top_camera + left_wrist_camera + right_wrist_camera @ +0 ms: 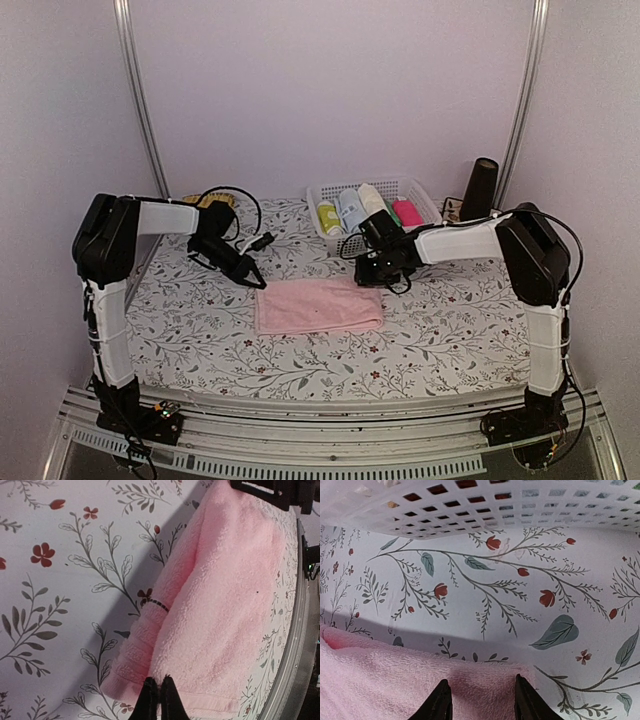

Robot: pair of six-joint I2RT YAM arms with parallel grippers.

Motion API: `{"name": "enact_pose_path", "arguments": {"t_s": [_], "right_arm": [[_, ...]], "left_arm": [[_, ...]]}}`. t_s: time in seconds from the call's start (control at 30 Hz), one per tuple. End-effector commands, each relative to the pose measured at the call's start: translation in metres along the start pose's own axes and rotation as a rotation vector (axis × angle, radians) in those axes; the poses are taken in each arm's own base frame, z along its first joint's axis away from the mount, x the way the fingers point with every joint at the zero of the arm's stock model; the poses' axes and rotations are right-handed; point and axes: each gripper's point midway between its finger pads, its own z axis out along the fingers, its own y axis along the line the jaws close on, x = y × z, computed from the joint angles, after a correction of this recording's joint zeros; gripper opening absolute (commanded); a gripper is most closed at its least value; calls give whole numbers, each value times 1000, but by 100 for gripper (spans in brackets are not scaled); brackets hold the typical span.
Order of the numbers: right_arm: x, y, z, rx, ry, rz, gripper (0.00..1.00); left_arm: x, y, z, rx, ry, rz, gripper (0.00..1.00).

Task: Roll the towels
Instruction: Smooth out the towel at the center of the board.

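One pale pink towel [318,306] lies folded flat on the flowered cloth at mid-table. My left gripper [258,280] is at its far left corner. In the left wrist view the towel [225,595] fills the right half, and the left gripper [159,682] is shut, pinching the towel's edge. My right gripper [375,278] is down at the far right corner. In the right wrist view its two fingers stand apart on the towel [395,685], so the right gripper [481,685] is open, with the pink edge between the tips.
A white lattice basket [425,195] at the back holds several rolled towels, and its wall [520,505] stands just beyond my right gripper. A dark cylinder [480,188] stands at the back right. The table's metal front rail [295,645] runs some way in front of the towel.
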Motion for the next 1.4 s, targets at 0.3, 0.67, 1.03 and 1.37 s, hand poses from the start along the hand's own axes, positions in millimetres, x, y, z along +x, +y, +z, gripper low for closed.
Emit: {"name": "enact_pose_path", "arguments": {"t_s": [0.3,0.67,1.03,1.37], "right_arm": [[8,-8,12,55,26,-9,44],[-19,28,-75,-189,-116,1,84],[27,66,-87,-646,22,-12,99],[48,60,-61,-750,126,49,99]], "left_arm": [[16,22,-6,-94,31,-142,17],[-75,-34,-90,-172,-238,153,68],[-79,-102,-8,305,-191,222,83],[-64,-81,43,291,-118,142,84]]}}
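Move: The shut left fingertips are at the pink towel's far left corner, with its middle about 13 cm to the right and 6 cm back, roughly level. The yellow roll lies some 20 cm ahead and 17 cm right. From the right hand, near the towel's far right corner, the towel's middle is about 11 cm left and 7 cm back; the basket's middle is 20 cm ahead and 2 cm right, slightly higher. Stroke the left fingertips 2 cm outward, slightly down, at the pink towel's left end, then open them wide, arc up and over, and come down about 10 cm right of the start, above its far edge. Dip the right hand slightly, lift it off while opening fully, and swing it 8 cm back and slightly left over the towel, wrist rolling some 30 degrees, then partway down. ##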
